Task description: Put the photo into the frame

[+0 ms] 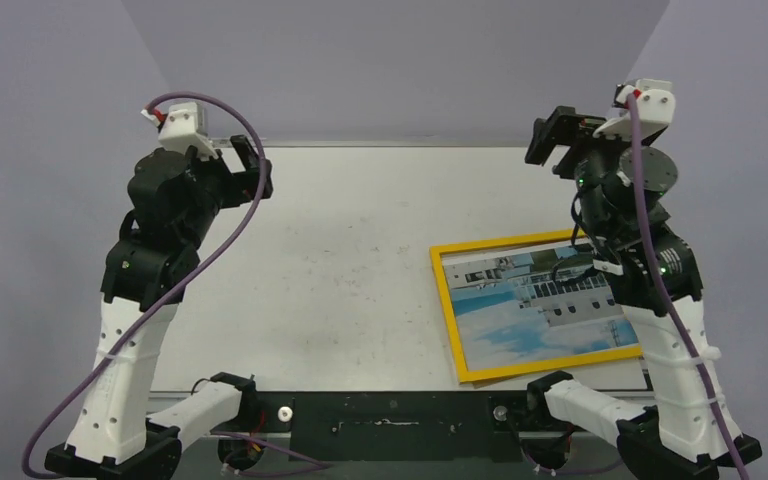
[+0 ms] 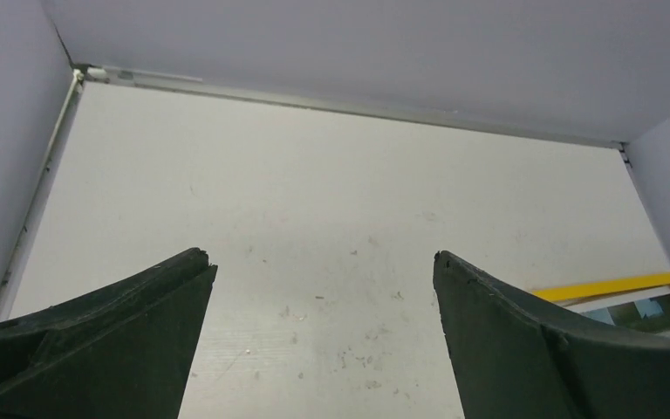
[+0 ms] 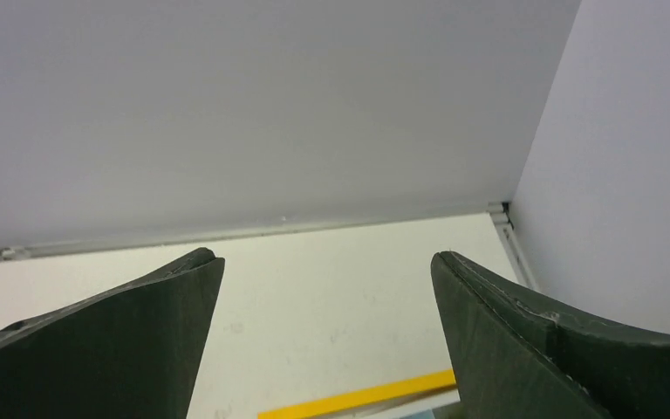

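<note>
The frame (image 1: 448, 300), yellow-bordered, lies flat on the right half of the table. Inside its border shows the photo (image 1: 520, 315) of a white building with blue sky and water; the right arm hides its right part. A corner of the frame (image 2: 615, 286) appears at the right edge of the left wrist view, and its far border (image 3: 358, 400) at the bottom of the right wrist view. My left gripper (image 1: 250, 165) hangs open above the far left of the table with nothing in it. My right gripper (image 1: 552, 140) is raised above the far right, open and empty.
The white table (image 1: 340, 270) is walled by grey panels at the back and both sides. The arm bases and a black mounting bar (image 1: 390, 425) sit along the near edge.
</note>
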`<state>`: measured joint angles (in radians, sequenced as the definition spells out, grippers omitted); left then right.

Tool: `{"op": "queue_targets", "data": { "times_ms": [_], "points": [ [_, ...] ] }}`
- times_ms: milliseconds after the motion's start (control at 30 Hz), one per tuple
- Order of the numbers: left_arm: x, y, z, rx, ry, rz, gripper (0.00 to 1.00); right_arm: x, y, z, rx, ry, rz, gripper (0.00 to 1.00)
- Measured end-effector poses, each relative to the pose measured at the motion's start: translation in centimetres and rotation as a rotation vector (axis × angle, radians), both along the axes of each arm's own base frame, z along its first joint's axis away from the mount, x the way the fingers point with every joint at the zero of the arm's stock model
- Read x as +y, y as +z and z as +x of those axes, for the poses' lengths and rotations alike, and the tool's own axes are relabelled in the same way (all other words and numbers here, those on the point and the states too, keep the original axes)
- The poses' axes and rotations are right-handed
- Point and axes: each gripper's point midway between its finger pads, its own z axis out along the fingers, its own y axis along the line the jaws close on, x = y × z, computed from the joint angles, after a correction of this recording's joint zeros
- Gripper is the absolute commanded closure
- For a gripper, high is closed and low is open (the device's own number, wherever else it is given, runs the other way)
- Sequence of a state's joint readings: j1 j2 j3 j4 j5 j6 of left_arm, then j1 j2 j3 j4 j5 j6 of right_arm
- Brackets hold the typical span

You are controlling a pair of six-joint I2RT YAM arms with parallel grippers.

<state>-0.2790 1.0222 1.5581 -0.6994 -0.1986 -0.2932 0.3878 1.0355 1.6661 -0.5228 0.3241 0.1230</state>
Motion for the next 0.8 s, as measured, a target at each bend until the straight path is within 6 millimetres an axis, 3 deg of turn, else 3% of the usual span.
{"op": "queue_targets", "data": {
  "times_ms": [133,267,467,633,800],
  "points": [
    [-0.9,-3.5,0.9,0.078,-0.031,0.005,0.03,1.0,-4.6,2.5,0.116,-0.011,0.012,0.06],
    [-1.2,-5.4,0.9,0.089,-0.048,0.005,0.03,1.4,-5.7,3.3,0.147,-0.016,0.038,0.05],
    [-1.8,-5.1,1.6,0.064,-0.070,-0.002,0.03,2.2,-5.7,3.3,0.147,0.023,0.063,0.04],
    [-2.6,-5.1,2.1,0.033,-0.109,-0.009,0.03,4.1,-7.4,4.5,0.237,0.092,0.035,0.05],
    [-3.1,-7.0,2.7,0.086,-0.131,0.006,0.03,6.6,-13.4,6.6,0.467,0.155,-0.025,0.06]
  ]
}}
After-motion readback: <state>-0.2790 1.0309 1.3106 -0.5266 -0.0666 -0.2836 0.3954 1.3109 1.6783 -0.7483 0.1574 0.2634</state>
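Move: The photo lies already inside the yellow frame, low on the table. From the right hand, its middle is about 10 cm to the right, 5 cm back and some 50 cm below; the frame around it has the same middle. The frame's far-left corner is about 13 cm left and 8 cm ahead of that hand, equally low. From the left hand the photo is roughly 53 cm to the right, 5 cm back and 42 cm below. Down towards the frame's far-left corner goes the empty right hand: some 14 cm lower in two drops with a short check between, moving left and forward too, while it tips nose-down by nearly 30 degrees. The left hand sinks about 7 cm in stages, easing right and forward. Both grippers stay wide open, touching nothing. ##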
